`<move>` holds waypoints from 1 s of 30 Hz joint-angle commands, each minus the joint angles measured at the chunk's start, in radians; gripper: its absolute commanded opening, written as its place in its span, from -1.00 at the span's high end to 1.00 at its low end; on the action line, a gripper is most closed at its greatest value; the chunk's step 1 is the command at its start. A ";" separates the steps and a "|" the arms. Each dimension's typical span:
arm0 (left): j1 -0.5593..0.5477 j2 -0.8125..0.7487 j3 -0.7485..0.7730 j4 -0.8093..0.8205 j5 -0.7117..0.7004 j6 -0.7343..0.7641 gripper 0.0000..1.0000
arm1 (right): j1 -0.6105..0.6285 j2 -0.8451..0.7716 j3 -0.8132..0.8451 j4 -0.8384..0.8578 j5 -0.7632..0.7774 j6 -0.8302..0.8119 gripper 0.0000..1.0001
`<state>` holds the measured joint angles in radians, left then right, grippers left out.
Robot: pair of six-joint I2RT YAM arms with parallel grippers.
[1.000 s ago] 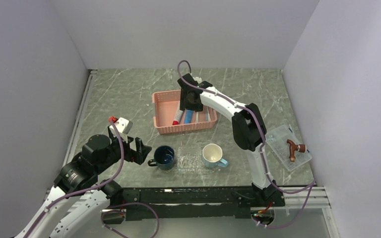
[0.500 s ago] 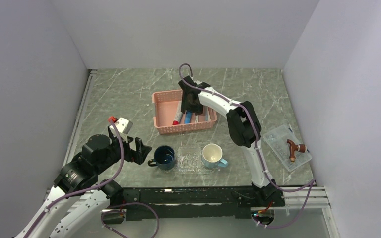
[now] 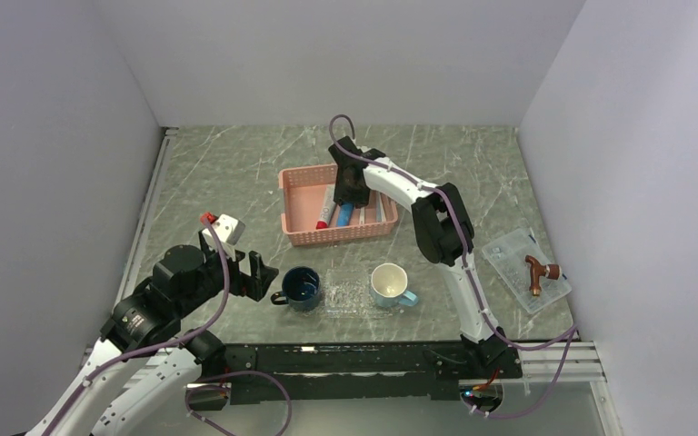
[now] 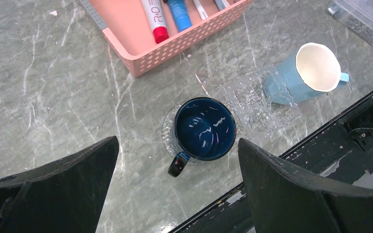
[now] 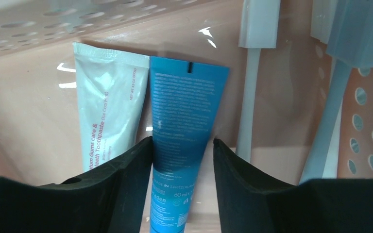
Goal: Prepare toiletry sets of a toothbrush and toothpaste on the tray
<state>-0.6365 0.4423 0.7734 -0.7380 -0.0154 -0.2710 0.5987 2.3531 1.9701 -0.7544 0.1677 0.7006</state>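
In the pink basket (image 3: pixel 304 234) lie a blue toothpaste tube (image 5: pixel 184 126), a white toothpaste tube (image 5: pixel 108 107) to its left, and white and light blue toothbrushes (image 5: pixel 250 97) (image 5: pixel 328 111) to its right. My right gripper (image 5: pixel 183 141) is down in the basket, open, and straddles the blue tube. The left finger touches the tube; a gap remains at the right finger. The clear tray (image 3: pixel 350 292) lies near the table's front. My left gripper (image 4: pixel 177 141) hovers wide open and empty to the left of the dark blue mug (image 4: pixel 205 128).
The dark blue mug (image 3: pixel 302 287) stands at the tray's left end and a light blue mug (image 3: pixel 389 284) at its right end. A clear box with a brown piece (image 3: pixel 527 270) sits at the right edge. The black front rail runs just below the mugs.
The right gripper has sunk lower into the basket and its jaws have narrowed around the blue tube. The left arm has not moved.
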 commanded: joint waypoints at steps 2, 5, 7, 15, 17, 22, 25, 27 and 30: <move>-0.003 0.010 0.010 0.025 -0.009 0.015 -0.99 | -0.008 0.041 0.023 0.024 -0.024 0.010 0.12; -0.003 0.013 0.011 0.026 -0.009 0.015 -0.99 | -0.010 0.037 0.024 0.026 -0.029 0.008 0.27; -0.002 0.015 0.010 0.025 -0.008 0.016 -0.99 | -0.010 0.031 0.025 0.030 -0.035 0.007 0.38; -0.002 0.020 0.012 0.023 -0.012 0.013 -0.99 | -0.010 -0.040 0.040 0.037 -0.020 0.001 0.51; -0.003 0.016 0.013 0.023 -0.012 0.014 -0.99 | -0.011 -0.065 0.042 0.041 -0.013 -0.002 0.51; -0.003 0.009 0.012 0.028 0.004 0.019 -0.99 | -0.010 -0.152 0.026 0.063 0.024 -0.018 0.54; -0.002 0.006 0.013 0.033 0.026 0.025 -0.99 | -0.009 -0.232 -0.045 0.123 0.026 -0.028 0.55; -0.003 0.001 0.012 0.039 0.045 0.028 -0.99 | -0.008 -0.287 -0.089 0.163 0.018 -0.035 0.55; -0.003 -0.007 0.010 0.057 0.080 0.035 -0.99 | -0.006 -0.370 -0.159 0.225 -0.001 -0.053 0.55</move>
<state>-0.6365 0.4519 0.7734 -0.7372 0.0067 -0.2611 0.5903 2.1399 1.8637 -0.6685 0.1661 0.6758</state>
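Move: The blue toothpaste tube lies right between the open fingers of the right hand, inside the pink basket, its middle about 1 cm back and 1 cm below. The white toothpaste with the red cap lies about 5 cm left of the hand and 1 cm back. On the other side the nearer toothbrush is some 4 cm right and the farther one about 8 cm right, both roughly level. From the left hand the blue tube is about 26 cm ahead, 17 cm right and 21 cm below. The right fingers close from both sides onto the blue toothpaste tube and pinch it across its body, the hand all but still meanwhile. Keeping that grip, the hand then goes straight up out of the pink basket, about 8 cm and getting faster, the fingertips tilting roughly 10 degrees outward from the base. ##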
